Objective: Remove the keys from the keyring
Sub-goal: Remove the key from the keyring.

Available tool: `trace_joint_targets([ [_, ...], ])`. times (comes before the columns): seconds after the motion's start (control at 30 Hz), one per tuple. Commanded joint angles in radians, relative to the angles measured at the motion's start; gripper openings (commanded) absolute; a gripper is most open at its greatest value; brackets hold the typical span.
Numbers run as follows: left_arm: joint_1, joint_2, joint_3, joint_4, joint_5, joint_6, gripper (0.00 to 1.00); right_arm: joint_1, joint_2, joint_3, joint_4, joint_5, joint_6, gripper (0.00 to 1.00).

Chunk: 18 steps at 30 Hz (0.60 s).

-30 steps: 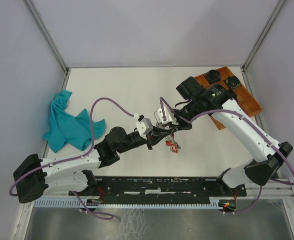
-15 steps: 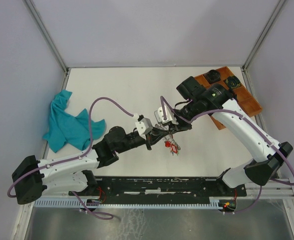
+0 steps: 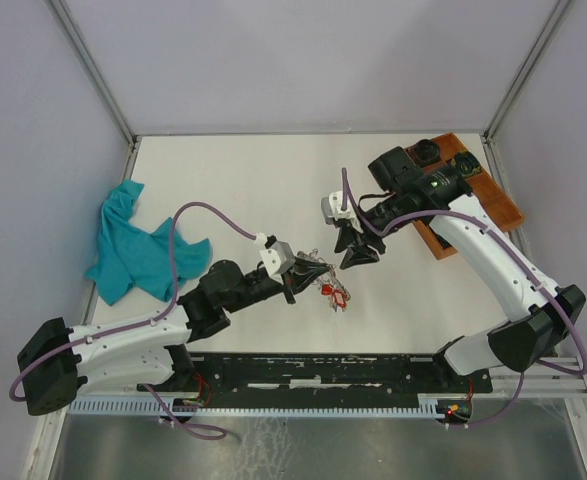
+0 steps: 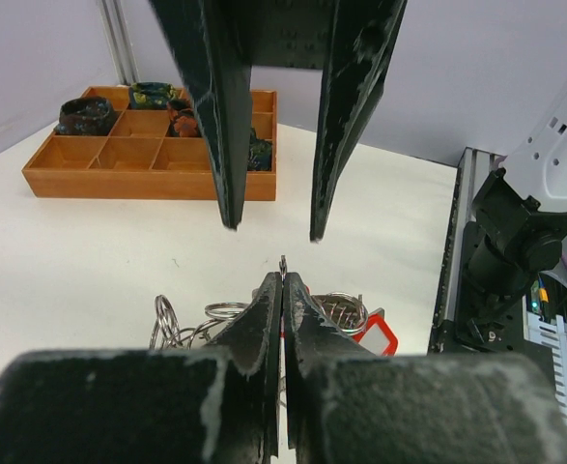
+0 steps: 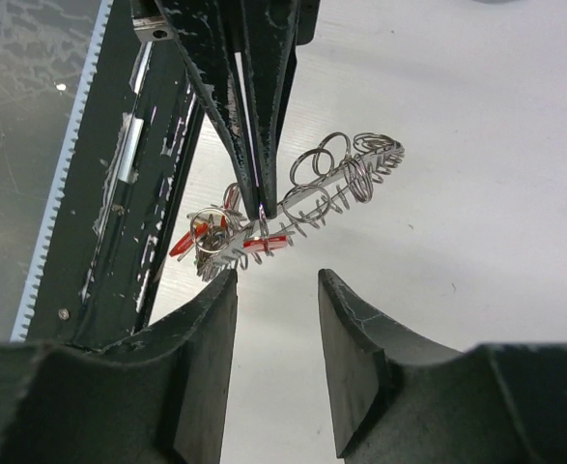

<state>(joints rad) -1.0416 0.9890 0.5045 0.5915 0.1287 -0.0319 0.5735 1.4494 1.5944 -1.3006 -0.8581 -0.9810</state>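
Observation:
My left gripper is shut on the wire of the keyring and holds it well above the table. In the left wrist view my jaws pinch a thin strand of it. The keyring is a coiled, spring-like silver wire with several small rings on it. The keys hang from it with red tags; one red tag also shows in the left wrist view. My right gripper is open and empty, a short way up and right of the keyring. Its fingers stand apart from the ring.
A wooden compartment tray holding dark objects sits at the back right and also shows in the left wrist view. A teal cloth lies at the left. The black base rail runs along the near edge.
My right gripper has let go, opened, and turned a little. My left gripper has shifted slightly left and nearer, still holding the ring.

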Motion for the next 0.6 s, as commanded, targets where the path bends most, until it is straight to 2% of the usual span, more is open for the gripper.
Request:
trace_joint_targets([
  [0.0, 0.004, -0.036, 0.005, 0.129, -0.014, 0.023, 0.03, -0.004, -0.023, -0.056, 0.132, -0.089, 0.088, 0.47],
  [0.37, 0.005, -0.041, 0.001, 0.143, -0.011, 0.021, 0.03, -0.004, -0.001, -0.05, 0.111, -0.115, 0.079, 0.32],
  [0.57, 0.005, -0.044, 0.001, 0.142, -0.019, 0.021, 0.03, -0.004, 0.017, -0.03, 0.056, -0.117, 0.029, 0.18],
])
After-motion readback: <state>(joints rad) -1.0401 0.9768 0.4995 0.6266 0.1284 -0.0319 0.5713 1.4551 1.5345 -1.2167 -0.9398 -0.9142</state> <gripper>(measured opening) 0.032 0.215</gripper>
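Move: The key's small wire loop, still pinched at the left fingertips and sticking out about 1 cm to their right, lies about 2 cm left of the right hand, 1 cm back and 2 cm below. From the right hand, the keyring's red tag is about 6 cm back, 1 cm left and 3 cm lower. The keyring's front coils are some 2 cm ahead, 6 cm left and 3 cm lower. The right hand first dips about 1 cm, then slides roughly 1 cm left and comes back up a little towards the wire loop at the left fingertips, tipping only some 5 degrees while its half-open fingers narrow to about half that gap around the loop's end, without shutting. The left hand keeps its pinch and lifts the loop about 1 cm straight up, so the two sets of fingertips nearly meet; whether the right fingers touch the loop can't be seen. ##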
